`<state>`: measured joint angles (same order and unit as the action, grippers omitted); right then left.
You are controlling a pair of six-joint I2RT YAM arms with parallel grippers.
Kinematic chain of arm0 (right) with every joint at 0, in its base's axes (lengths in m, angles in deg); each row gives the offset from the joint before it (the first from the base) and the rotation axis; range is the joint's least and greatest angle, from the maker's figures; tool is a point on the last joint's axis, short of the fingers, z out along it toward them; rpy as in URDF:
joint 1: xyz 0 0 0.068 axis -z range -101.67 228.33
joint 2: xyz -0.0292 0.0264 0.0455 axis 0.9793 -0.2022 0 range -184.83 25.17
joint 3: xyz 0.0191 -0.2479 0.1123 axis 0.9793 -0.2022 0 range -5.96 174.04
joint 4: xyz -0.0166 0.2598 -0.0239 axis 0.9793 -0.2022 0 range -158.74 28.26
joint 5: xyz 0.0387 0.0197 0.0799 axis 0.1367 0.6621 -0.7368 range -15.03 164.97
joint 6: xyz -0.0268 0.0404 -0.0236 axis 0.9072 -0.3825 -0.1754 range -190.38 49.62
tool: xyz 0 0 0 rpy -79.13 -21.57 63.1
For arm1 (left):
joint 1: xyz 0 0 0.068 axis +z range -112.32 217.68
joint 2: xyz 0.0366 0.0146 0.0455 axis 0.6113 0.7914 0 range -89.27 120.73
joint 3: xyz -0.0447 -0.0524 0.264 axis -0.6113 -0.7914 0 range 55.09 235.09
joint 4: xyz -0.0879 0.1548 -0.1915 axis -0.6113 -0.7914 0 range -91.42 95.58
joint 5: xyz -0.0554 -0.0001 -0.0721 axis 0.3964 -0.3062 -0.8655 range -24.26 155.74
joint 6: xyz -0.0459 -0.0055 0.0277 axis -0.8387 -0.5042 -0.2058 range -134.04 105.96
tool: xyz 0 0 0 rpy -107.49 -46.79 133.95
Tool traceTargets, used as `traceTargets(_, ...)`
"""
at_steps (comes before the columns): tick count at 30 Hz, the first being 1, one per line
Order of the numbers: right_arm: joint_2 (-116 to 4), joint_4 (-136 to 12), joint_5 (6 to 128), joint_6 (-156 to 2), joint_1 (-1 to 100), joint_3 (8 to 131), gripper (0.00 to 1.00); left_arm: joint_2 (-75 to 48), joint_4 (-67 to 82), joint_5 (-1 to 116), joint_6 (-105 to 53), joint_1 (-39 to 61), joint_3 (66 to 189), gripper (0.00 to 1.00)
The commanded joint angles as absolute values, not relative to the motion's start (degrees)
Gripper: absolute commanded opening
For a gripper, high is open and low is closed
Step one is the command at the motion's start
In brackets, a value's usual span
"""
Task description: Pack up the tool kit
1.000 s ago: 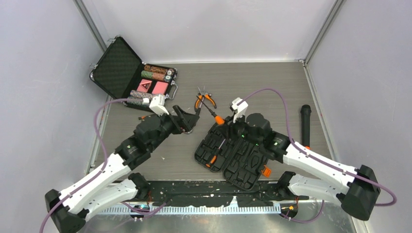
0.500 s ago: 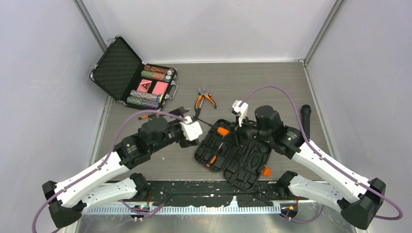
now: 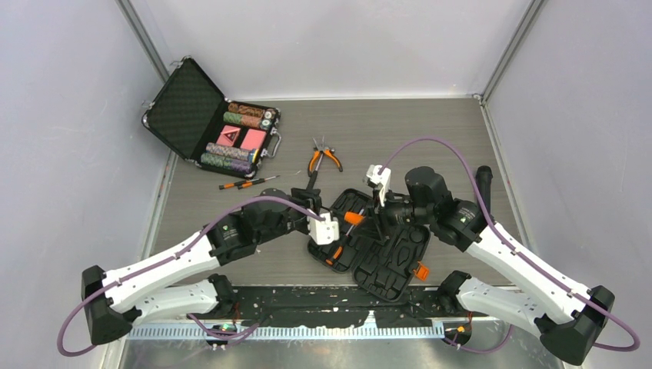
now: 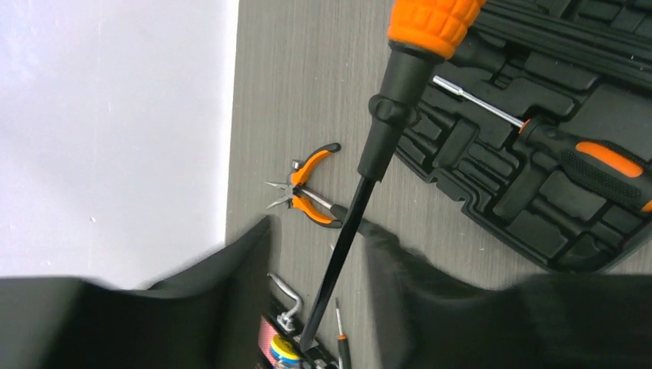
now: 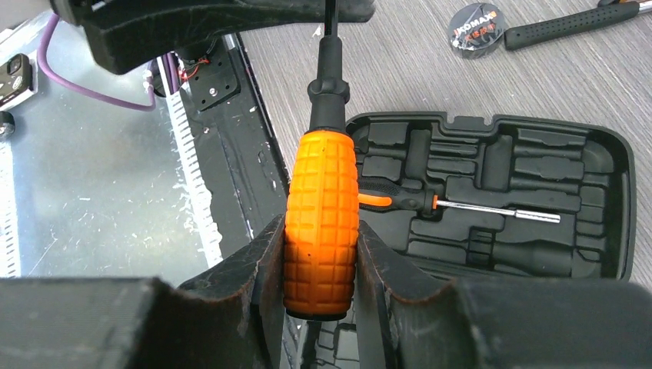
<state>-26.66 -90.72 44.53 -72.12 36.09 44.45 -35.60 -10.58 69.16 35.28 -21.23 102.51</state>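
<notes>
The tool kit [image 3: 384,257] is a black moulded case lying open near the table's front, with one orange-and-black screwdriver [image 5: 430,204] in a slot. My right gripper [image 5: 321,257] is shut on the ribbed orange handle of a big screwdriver [image 5: 321,215], held over the case. Its black shaft [image 4: 347,238] runs between the fingers of my left gripper [image 4: 317,246], which is open with a gap on each side. Orange pliers [image 3: 323,159] and a thin screwdriver [image 3: 246,183] lie on the table behind.
An open metal-edged briefcase [image 3: 184,108] of chips and red cards stands at the back left. A black flashlight [image 3: 483,184] lies along the right side, and a tape roll [image 5: 475,29] by the black-handled tool near the pliers. The case's orange latch [image 3: 421,270] points to the right.
My left arm has swung right and nearer, away from the pliers, and brought its jaws round the shaft. The right gripper has drawn the screwdriver slightly nearer over the case.
</notes>
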Motion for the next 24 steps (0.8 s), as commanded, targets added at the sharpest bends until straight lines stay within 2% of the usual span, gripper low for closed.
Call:
traceTargets(1, -25.29, -89.42, 42.58, -71.06, 36.25, 47.48, 0.05, -35.06, -8.45, 69.85, 36.54, -22.35, 104.21, 0.3)
traceTargets(4, -25.47, -89.53, 43.85, -71.03, 36.31, 47.47, 0.05, -35.32, -10.72, 69.68, 34.33, -22.92, 104.65, 0.01)
traceTargets(7, -25.7, -89.16, 47.09, -72.63, 36.61, 47.39, 0.06, -35.7, -12.31, 70.31, 28.72, -23.06, 104.93, 0.0)
traceTargets(9, -25.62, -89.12, 50.15, -74.04, 37.49, 47.39, 0.19, -35.29, -13.48, 72.24, 23.04, -23.05, 105.52, 0.0)
traceTargets(12, -24.92, -88.93, 54.11, -76.41, 40.72, 47.28, 0.46, -32.78, -17.31, 74.97, 10.12, -23.01, 108.24, 0.0)
traceTargets(16, -22.84, -89.04, 65.51, -80.7, 45.58, 45.8, 0.68, -25.28, -25.17, 74.12, -8.58, -23.06, 114.06, 0.0)
traceTargets(19, -21.85, -91.61, 82.94, -84.59, 47.93, 44.05, 0.77, -18.9, -29.14, 71.6, -20.21, -22.99, 118.38, 0.0)
traceTargets(21, -21.43, -92.8, 89.18, -86.2, 48.54, 43.08, 0.8, -14.77, -31.27, 69.51, -27.34, -23.08, 121.93, 0.0)
traceTargets(24, -19.99, -92.71, 92.31, -88.13, 49.04, 40.81, 0.82, -8.6, -34.8, 64.27, -33.82, -23.12, 127.2, 0.0)
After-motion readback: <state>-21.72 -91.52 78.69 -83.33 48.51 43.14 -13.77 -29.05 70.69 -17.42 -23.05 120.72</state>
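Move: The orange screwdriver hangs between the grippers, its shaft already between the left hand's half-open fingers: its middle lies about 4 cm right of and 3 cm behind that hand. The right fingers hold its handle, with the tool's middle some 4 cm left and 3 cm ahead of them. From the left hand, the open toolbox is about 10 cm right, 3 cm back and 20 cm below; the smaller screwdriver in it is 5 cm right, level, 20 cm below; the pliers are 18 cm straight ahead, 22 cm below. Shut the left fingers on the orange screwdriver's shaft, easing down and slightly back while the right keeps its hold on the handle. Then open the right fingers and swing that gripper away forward and right, about 15 cm, turning clockwise some 50 degrees. Take the left on down and to the right over the toolbox, about 6 cm lower in all, tipping its fingers steeply downward. ##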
